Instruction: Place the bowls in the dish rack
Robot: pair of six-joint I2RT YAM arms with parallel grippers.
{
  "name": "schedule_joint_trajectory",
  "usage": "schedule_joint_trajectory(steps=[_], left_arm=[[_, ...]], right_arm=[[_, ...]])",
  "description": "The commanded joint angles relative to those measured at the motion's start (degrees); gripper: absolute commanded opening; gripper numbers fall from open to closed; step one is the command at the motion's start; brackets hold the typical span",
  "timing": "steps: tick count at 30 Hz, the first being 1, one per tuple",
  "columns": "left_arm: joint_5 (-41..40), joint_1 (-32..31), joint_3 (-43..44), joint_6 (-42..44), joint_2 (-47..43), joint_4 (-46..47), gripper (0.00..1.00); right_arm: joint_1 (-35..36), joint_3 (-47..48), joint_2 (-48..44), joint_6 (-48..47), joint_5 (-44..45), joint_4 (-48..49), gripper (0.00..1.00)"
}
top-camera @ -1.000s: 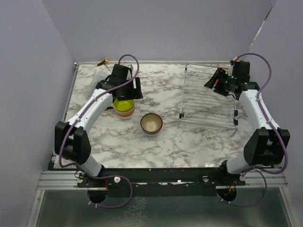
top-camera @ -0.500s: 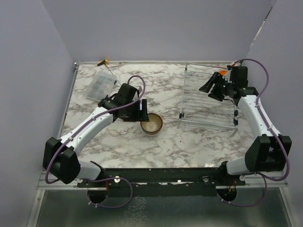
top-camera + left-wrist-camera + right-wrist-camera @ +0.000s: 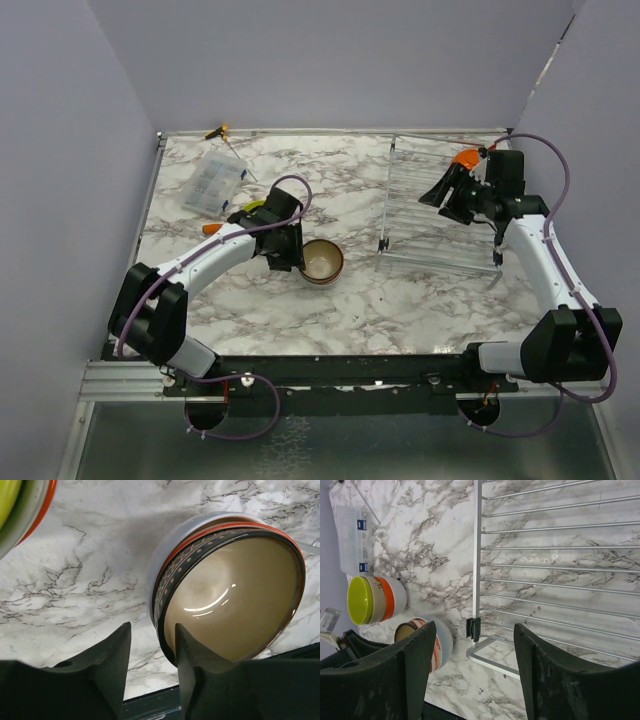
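Note:
A beige-lined bowl point(image 3: 235, 600) with a dark patterned band and orange rim is nested in a white bowl point(image 3: 322, 262) at mid-table. My left gripper point(image 3: 152, 626) point(image 3: 288, 255) is open astride its near rim. One finger is inside the bowl and the other is outside, with a gap to the rim. A stack of bowls topped by a lime green one point(image 3: 367, 600) point(image 3: 256, 206) stands behind the left arm. My right gripper point(image 3: 475, 626) point(image 3: 440, 192) hangs open and empty over the middle of the wire dish rack point(image 3: 476, 555) point(image 3: 440, 215).
A clear plastic compartment box point(image 3: 213, 180) lies at the back left. A small yellow-handled tool point(image 3: 216, 131) sits at the far edge. An orange shape point(image 3: 465, 158) shows by the right wrist at the rack's far side. Purple walls close in on three sides.
My left arm swung from over the lime-topped stack down to the patterned bowl, and its jaws narrowed around the rim. The right gripper shifted only slightly above the rack.

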Motion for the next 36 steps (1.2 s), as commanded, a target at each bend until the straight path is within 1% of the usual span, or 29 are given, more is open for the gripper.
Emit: schedule_joint_trajectory(steps=[1, 3, 6, 9, 17, 18, 21, 25, 28, 31, 36], left_arm=[[-2.43, -0.33, 0.89, -1.15, 1.54, 2.14, 0.36], [-2.33, -0.33, 1.28, -0.64, 1.67, 2.14, 0.30], [-1.39, -0.33, 2.05, 0.61, 1.67, 2.14, 0.16], [-0.96, -0.33, 3.14, 1.75, 1.36, 2.07, 0.01], [-1.03, -0.33, 9.42, 3.82, -0.29, -0.39, 0.00], [-0.96, -0.33, 10.43, 4.30, -0.41, -0.95, 0.00], [-1.12, -0.25, 13.90, 5.70, -0.76, -2.33, 0.00], [-0.70, -0.16, 19.40, 6.19, 0.18, -1.63, 0.00], [2.49, -0.16, 24.21, 6.17, 2.99, -0.06, 0.00], [7.44, -0.01, 29.38, 6.09, 6.48, 0.96, 0.00], [16.34, 1.23, 35.60, 7.07, 11.13, 1.24, 0.00]], right_arm=[[0.24, -1.78, -2.61, 0.54, 0.01, -1.80, 0.68], [0.19, -1.90, -3.07, 0.71, 0.49, -1.93, 0.68], [0.23, -1.71, -3.49, 0.91, 0.70, -2.07, 0.68], [0.25, -1.37, -3.60, 1.01, 0.85, -2.16, 0.68], [0.23, -0.55, -3.43, 1.15, -2.51, -1.53, 0.69], [0.25, -0.71, -3.47, 1.22, -3.47, -1.11, 0.70], [0.19, -1.75, -4.12, 1.40, -8.43, 1.53, 0.81], [0.20, -4.97, -5.91, 4.31, -18.38, 9.82, 0.89], [0.66, -8.65, -7.58, 10.89, -24.14, 19.75, 0.93], [2.70, -10.32, -8.13, 17.25, -25.39, 27.01, 0.96], [8.12, -8.13, -5.93, 19.48, -23.91, 29.09, 0.98]])
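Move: The brown bowl tops its stack about 5 cm to the right of the left hand and 1 cm ahead, its middle 3 cm lower; the green bowl stack lies about 9 cm left and 10 ahead of that hand. From the right hand the brown bowl is some 27 cm left, 9 back and 14 below. The dish rack's middle is 4 cm ahead of and 17 below the right hand; the orange bowl, 14 ahead, 5 right, 12 down. The brown bowl's left rim is pinched as the left fingers, already straddling it, close; then the left hand lifts it about 14 cm, swinging 9 forward and 7 right towards the rack, wrist tipping some 20 degrees so the fingertips swing outward and right. Later the right hand, opening wider, goes some 8 cm left and 6 up, drawing back 3, towards the bowl. ##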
